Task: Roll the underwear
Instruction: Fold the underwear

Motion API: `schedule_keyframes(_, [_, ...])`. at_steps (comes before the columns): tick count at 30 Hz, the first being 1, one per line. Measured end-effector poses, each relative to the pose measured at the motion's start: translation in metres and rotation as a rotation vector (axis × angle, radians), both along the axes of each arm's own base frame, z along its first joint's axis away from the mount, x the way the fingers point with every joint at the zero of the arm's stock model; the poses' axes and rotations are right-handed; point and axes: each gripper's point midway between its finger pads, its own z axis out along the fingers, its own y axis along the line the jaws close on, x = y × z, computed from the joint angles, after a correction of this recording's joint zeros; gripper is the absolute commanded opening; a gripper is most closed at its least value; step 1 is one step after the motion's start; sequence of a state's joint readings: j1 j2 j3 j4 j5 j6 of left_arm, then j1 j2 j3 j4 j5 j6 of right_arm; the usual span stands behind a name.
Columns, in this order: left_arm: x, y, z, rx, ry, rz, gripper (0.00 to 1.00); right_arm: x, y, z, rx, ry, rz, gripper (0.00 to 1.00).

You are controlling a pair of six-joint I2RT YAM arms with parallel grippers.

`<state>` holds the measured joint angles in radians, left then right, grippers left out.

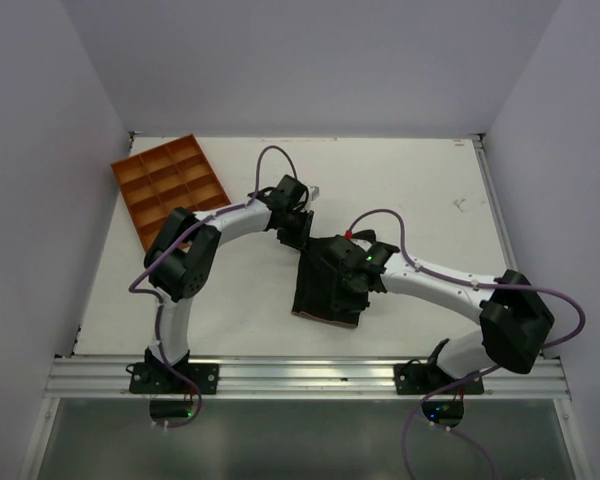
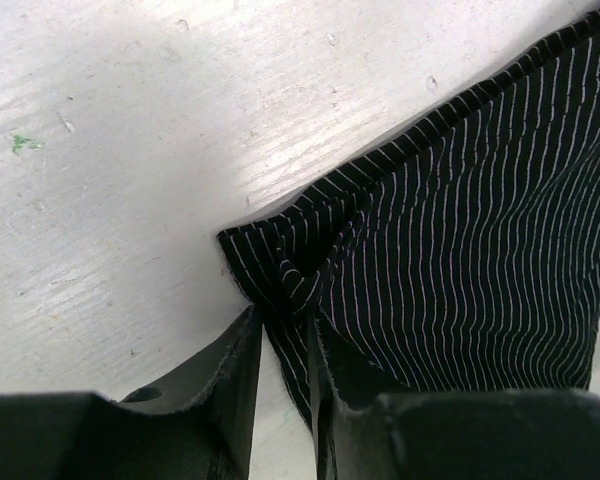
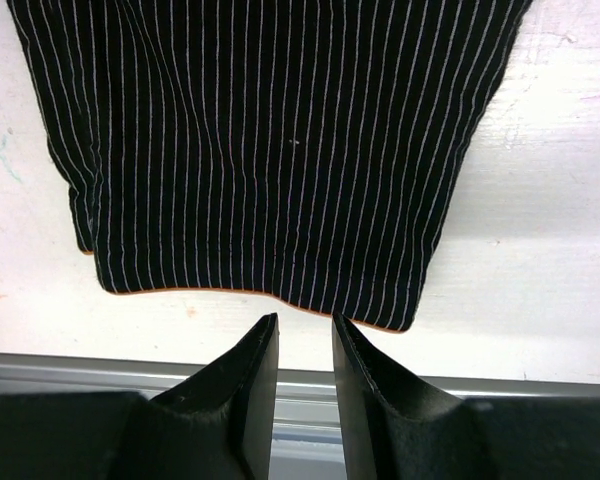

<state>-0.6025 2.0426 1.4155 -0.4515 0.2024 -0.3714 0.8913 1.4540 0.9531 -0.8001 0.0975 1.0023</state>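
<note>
The underwear (image 1: 318,298) is black with thin white pinstripes and lies flat on the white table, its reddish-brown hem towards the near edge. My left gripper (image 1: 297,238) is at its far left corner. In the left wrist view the gripper (image 2: 285,322) is closing on that corner of the underwear (image 2: 460,230), and the fabric puckers at the tips. My right gripper (image 1: 353,283) hovers by the garment's near edge. In the right wrist view its gripper (image 3: 305,325) is a narrow gap apart and empty, just short of the hem of the underwear (image 3: 270,150).
An orange compartment tray (image 1: 170,185) sits at the far left of the table. A metal rail (image 1: 300,375) runs along the near edge and shows in the right wrist view (image 3: 80,368), close behind the hem. White walls enclose the table.
</note>
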Motion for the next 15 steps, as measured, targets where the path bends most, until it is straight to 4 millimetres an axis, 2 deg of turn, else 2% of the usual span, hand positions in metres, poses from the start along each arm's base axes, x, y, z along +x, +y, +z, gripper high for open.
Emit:
schedule_keyframes(4, [-0.002,-0.003,-0.001,-0.041,0.024,-0.006,0.17,0.001,-0.003,0.006,0.003,-0.022,-0.008,0.33])
schedule_keyframes(8, [-0.007,-0.008,-0.003,-0.080,0.050,-0.014,0.00,0.000,-0.011,0.012,-0.009,-0.041,-0.020,0.33])
schedule_keyframes(12, [-0.013,-0.012,-0.003,-0.134,0.077,0.013,0.00,-0.001,-0.024,0.010,-0.049,-0.045,-0.037,0.32])
schedule_keyframes(15, [-0.020,-0.011,-0.004,-0.157,0.100,0.059,0.00,0.001,-0.041,0.002,-0.094,-0.030,-0.075,0.31])
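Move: The underwear's far-left corner lies between the left hand's still-parted fingertips, about 1 cm lower. The near-right hem corner is about 4 cm right of the right hand, 1 cm back and 4 cm below. The near-left hem corner sits roughly 11 cm left of the right hand, 1 cm ahead and 4 cm down. The wooden tray is some 28 cm left of the left hand and 12 cm ahead. Left pinches the far-left corner, dragging it 2 cm back; open right shifts 4 cm right towards near-right corner. ##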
